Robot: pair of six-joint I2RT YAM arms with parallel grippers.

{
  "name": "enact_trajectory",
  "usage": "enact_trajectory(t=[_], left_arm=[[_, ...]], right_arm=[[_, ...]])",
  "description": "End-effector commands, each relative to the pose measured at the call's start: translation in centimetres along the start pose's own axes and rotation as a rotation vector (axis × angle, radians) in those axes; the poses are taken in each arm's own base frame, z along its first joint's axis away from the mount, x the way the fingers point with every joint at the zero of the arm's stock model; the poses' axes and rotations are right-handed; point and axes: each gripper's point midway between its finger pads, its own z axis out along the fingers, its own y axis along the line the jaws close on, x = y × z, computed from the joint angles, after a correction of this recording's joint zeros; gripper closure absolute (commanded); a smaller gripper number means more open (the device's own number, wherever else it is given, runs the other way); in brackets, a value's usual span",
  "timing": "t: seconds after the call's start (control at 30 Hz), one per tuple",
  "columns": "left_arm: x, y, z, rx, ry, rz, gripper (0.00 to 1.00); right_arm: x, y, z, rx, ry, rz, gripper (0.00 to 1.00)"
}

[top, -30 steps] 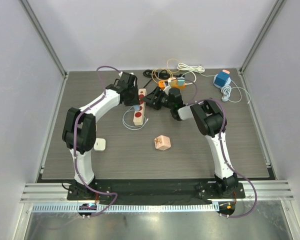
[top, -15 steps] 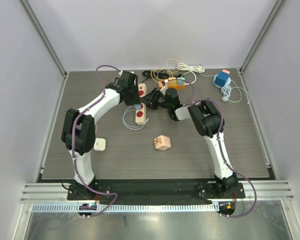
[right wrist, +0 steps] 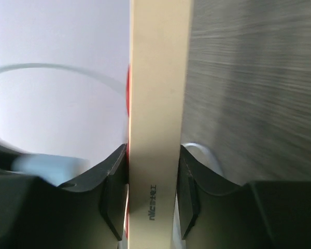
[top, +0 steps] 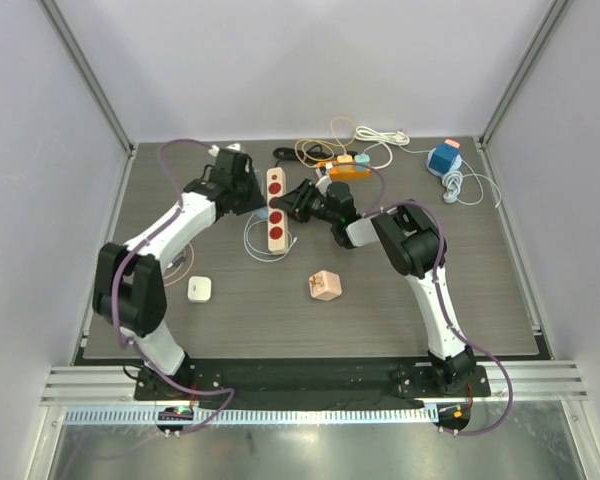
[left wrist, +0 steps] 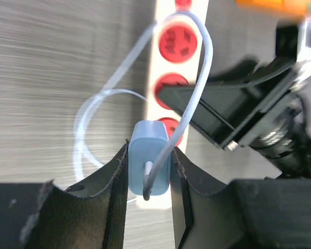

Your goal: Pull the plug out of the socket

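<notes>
The socket is a cream power strip (top: pixel 275 208) with red outlets, lying in the middle of the back half of the table. My right gripper (top: pixel 300 203) is shut on its long side; in the right wrist view its fingers (right wrist: pixel 114 181) press both faces of the strip (right wrist: pixel 158 93). My left gripper (top: pixel 252 197) is just left of the strip and shut on the light-blue plug (left wrist: pixel 149 165). A white cable (left wrist: pixel 205 67) loops away from the plug. In the right wrist view the plug (right wrist: pixel 44 165) shows blurred, a gap away from the strip's red face.
A peach cube (top: pixel 325 286) and a white square adapter (top: pixel 200 289) lie nearer the arms. At the back are an orange item (top: pixel 342 170), coiled cables (top: pixel 365 135) and a blue-and-white charger (top: pixel 444 158). A white cable loop (top: pixel 255 245) lies by the strip's near end.
The right gripper closed on the strip. The left arm swung left with the plug, and the strip turned to lie straighter, front to back.
</notes>
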Motion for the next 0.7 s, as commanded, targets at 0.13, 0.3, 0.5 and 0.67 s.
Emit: enact_trajectory(t=[0.13,0.3,0.5,0.67], left_arm=[[-9.6,2.1,-8.5,-0.091,-0.348,-0.016,1.00],[-11.5,3.8,-11.2,-0.154,-0.367,-0.019,1.00],[-18.7,7.9,-23.7,-0.386,-0.612,0.009,1.00],[-20.1,8.2,-30.6,-0.443,-0.744,0.029,1.00]], right_arm=[[-3.4,-6.7,-1.8,0.435,-0.063,-0.212,0.99],[-3.4,-4.4,-1.5,0.302,-0.067,-0.230,0.99],[-4.4,-1.5,-1.8,0.182,-0.076,-0.297,0.99],[-3.3,8.3,-3.1,-0.300,-0.047,-0.267,0.99]])
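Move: The blue plug is already out of the power strip and sits between the left fingers; the strip's middle lies about 2 cm ahead, 3 cm right and 5 cm below. The white square lies some 14 cm back and 15 cm left of the left hand, the pink cable 7 cm back and 21 cm left, both 14 cm down. The right hand grips the strip, its middle some 2 cm back from the fingertips. Still pinching the blue plug, the left hand whips it up and to the left, away from the strip, roughly 26 cm up and 19 cm left, its fingers tilting up and swinging counter-clockwise. The right hand keeps its grip on the strip, dipping about 5 cm and drifting 3 cm right while its tips sag, then rises halfway back. ##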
